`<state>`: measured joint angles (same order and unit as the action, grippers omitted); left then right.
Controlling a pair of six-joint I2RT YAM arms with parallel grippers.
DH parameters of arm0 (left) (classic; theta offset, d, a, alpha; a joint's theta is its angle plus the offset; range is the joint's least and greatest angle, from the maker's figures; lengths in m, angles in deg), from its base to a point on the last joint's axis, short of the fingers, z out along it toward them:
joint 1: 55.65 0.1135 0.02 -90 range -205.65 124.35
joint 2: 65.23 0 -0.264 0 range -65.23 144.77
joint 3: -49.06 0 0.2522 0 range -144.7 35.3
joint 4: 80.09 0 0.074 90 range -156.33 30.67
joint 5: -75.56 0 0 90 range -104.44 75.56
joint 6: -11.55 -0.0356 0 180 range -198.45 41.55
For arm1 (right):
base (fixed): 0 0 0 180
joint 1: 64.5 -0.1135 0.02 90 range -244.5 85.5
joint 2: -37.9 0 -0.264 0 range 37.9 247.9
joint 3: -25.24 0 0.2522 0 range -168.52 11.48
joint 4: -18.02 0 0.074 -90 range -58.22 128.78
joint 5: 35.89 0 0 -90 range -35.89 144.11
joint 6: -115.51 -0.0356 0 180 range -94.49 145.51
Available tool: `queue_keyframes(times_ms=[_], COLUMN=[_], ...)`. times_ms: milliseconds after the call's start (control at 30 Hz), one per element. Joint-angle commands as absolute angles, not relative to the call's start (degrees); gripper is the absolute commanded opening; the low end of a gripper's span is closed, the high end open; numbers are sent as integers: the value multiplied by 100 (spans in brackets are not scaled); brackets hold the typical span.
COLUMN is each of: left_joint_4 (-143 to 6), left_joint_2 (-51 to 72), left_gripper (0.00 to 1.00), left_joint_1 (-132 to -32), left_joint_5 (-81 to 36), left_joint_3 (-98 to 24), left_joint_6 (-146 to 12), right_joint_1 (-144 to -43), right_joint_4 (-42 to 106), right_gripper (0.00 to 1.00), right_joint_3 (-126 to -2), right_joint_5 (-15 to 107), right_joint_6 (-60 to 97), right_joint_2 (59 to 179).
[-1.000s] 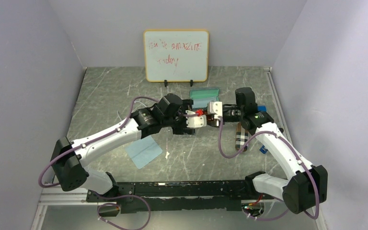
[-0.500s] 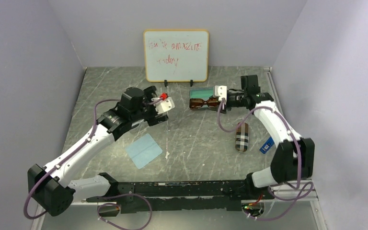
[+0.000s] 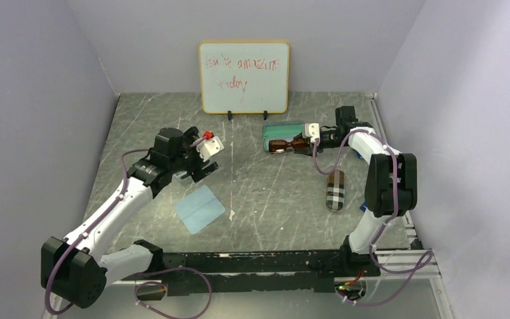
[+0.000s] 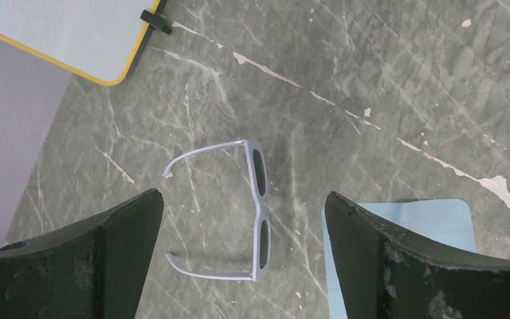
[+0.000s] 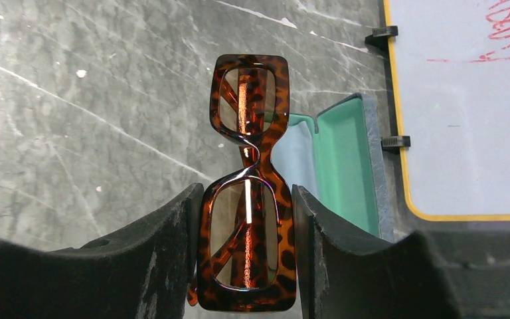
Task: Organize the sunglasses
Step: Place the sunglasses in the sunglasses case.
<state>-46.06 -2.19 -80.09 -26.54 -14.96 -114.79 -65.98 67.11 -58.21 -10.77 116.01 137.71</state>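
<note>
White sunglasses [image 4: 257, 206] lie on the table with their arms unfolded. My left gripper [image 4: 242, 199] hovers well above them, open with nothing between its fingers; in the top view this gripper [image 3: 198, 169] hides them. My right gripper [image 5: 247, 246] is shut on one lens end of the brown tortoiseshell sunglasses [image 5: 247, 126], arms folded. In the top view it [image 3: 305, 141] holds those sunglasses [image 3: 281, 145] at the front edge of an open case with a teal lining [image 3: 284, 128], which also shows in the right wrist view [image 5: 345, 159].
A light-blue cloth [image 3: 199, 208] lies on the table in front of the left gripper, and its corner shows in the left wrist view [image 4: 405, 219]. A shut plaid case [image 3: 335, 190] lies at the right. A whiteboard [image 3: 244, 77] stands at the back wall.
The two grippers were together at mid-table. The left one has pulled away to the left and opened wider. The right one has carried the brown sunglasses back to the open case.
</note>
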Motion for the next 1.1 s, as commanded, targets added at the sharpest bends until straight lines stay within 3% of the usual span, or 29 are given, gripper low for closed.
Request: queue_keyframes(times_ms=[0, 167, 633, 1067], left_joint_4=[-4864, -4868, -4880, -4880], left_joint_2=[-269, -211, -68, -38], left_gripper=[96, 96, 96, 96], left_joint_1=[-7863, -7774, -7692, -7634], left_joint_5=[-3118, -3175, -3260, -3313], left_joint_3=[-1488, -1503, -1507, -1510], left_joint_6=[-11280, -11273, -11271, -11256], right_joint_1=[-6492, -6487, -6492, -6525], right_joint_4=[6243, 6589, 5010, 5698], right_gripper=[36, 36, 35, 35], right_joint_3=[-6061, -6422, -6650, -7236], right_joint_5=[-1686, -1755, -1675, -1796], right_joint_6=[12080, 12730, 11419, 11994], right_joint_2=[14223, 14819, 15437, 15944])
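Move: The right hand holds the brown sunglasses at one end, the rest reaching out to its left. The tray of the open sunglasses case lies about 9 cm ahead of this hand, 6 cm to its left and 9 cm below; the raised lid stands some 5 cm beyond the tray. The plaid case is roughly 12 cm back and 15 cm right. From the idle left hand, the tray is about 13 cm ahead and 25 cm right, well below. Down and forward first, then level and forward: the right hand sinks about 5 cm while easing ahead, then stops descending and carries the brown sunglasses on over the open case, some 8 cm forward in all. Its fingers keep their grip on the end of the frame, still pointing left, and the wrist hardly turns. ##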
